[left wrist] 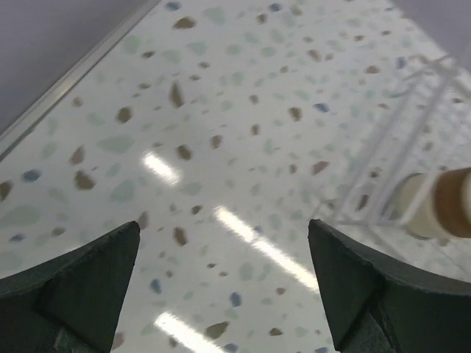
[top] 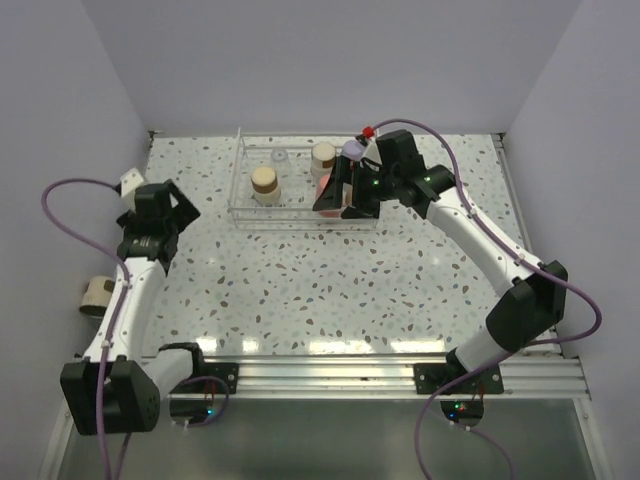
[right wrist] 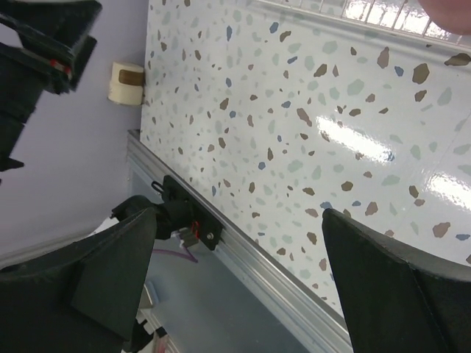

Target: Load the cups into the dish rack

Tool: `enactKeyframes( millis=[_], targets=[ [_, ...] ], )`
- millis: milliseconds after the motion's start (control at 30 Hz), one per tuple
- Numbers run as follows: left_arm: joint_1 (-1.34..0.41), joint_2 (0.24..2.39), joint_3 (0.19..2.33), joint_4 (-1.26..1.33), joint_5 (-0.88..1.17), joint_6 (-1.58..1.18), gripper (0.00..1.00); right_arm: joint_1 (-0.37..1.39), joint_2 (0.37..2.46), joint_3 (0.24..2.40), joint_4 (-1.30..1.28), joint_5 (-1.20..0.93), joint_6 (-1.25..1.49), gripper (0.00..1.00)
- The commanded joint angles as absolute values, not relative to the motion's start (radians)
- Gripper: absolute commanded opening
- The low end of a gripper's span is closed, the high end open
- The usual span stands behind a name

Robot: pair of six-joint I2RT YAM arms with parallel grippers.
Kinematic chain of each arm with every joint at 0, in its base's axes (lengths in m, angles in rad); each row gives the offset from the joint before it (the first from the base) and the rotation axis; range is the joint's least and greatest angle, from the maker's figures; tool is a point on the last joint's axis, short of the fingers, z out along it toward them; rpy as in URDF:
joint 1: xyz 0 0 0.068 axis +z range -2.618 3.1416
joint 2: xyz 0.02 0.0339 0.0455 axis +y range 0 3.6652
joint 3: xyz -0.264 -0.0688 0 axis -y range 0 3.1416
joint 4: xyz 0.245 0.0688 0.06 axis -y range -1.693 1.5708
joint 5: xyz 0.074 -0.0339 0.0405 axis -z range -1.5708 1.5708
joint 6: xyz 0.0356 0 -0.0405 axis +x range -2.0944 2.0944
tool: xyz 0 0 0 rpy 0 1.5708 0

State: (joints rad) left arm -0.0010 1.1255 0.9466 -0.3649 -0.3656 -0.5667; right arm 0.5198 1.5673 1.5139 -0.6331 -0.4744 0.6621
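The clear dish rack [top: 243, 170] stands at the back of the table. In it are a tan-based cup [top: 265, 183], a clear cup [top: 279, 157], a cream cup [top: 323, 156] and a red-pink cup [top: 322, 190]. A lavender cup [top: 352, 148] shows at the rack's far right. My right gripper [top: 342, 195] hangs open over the rack's right end, holding nothing [right wrist: 239, 213]. To the left of the rack, my left gripper [top: 180, 208] is open and empty above the table [left wrist: 224, 224]. The rack [left wrist: 383, 147] and a tan-based cup [left wrist: 434, 206] lie to its right. Another cup [top: 97, 293] lies on its side by the left wall [right wrist: 125, 82].
A small white part shows on my left gripper. A small red cable plug shows on my right arm's wrist. The metal rail [top: 330, 372] runs along the near edge. Walls close in the left, back and right.
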Motion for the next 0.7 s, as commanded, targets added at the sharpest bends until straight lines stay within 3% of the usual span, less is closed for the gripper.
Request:
enactKeyframes(
  millis=[0,300,367,500,667],
  targets=[
    [0.163,0.972,0.803,-0.514,-0.417,-0.679,1.0,0.528,1.542,1.525,-0.635,-0.505,0.651,0.98],
    [0.299,0.807,0.647,-0.585,-0.586,-0.706,1.0,0.529,1.62,1.638,-0.831,-0.508,0.565,0.98],
    [0.349,0.802,0.637,-0.535,-0.565,-0.703,1.0,0.532,1.64,1.658,-0.879,-0.509,0.549,0.98],
    [0.592,0.906,0.64,-0.463,-0.243,-0.649,1.0,0.551,1.664,1.664,-0.917,-0.519,0.545,0.98],
    [0.575,0.839,0.614,-0.477,-0.379,-0.688,1.0,0.613,1.701,1.677,-0.954,-0.492,0.537,0.98]
  ],
)
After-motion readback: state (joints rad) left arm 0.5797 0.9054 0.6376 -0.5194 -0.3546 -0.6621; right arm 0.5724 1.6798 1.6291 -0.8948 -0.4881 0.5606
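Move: The beige cup lying on its side at the table's left edge is the left hand's goal: about 16 cm back, 23 cm to the left and 17 cm below. Behind it remain the cup stack, some 17 cm ahead, 19 cm right and 12 cm lower, and the dish rack, its middle about 17 cm ahead, 30 cm right and 17 cm down. From the right hand the beige cup lies about 12 cm back, 56 cm left and 22 cm below. Back, left and down, fast at first and then easing off, the open left hand swings some 22 cm away from the dish rack towards the beige cup, turning about 35 degrees counter-clockwise and tipping down slightly, fingers still wide open and short of the cup. The right hand, also open and empty, eases about 5 cm back and down, tipping a little downwards. ##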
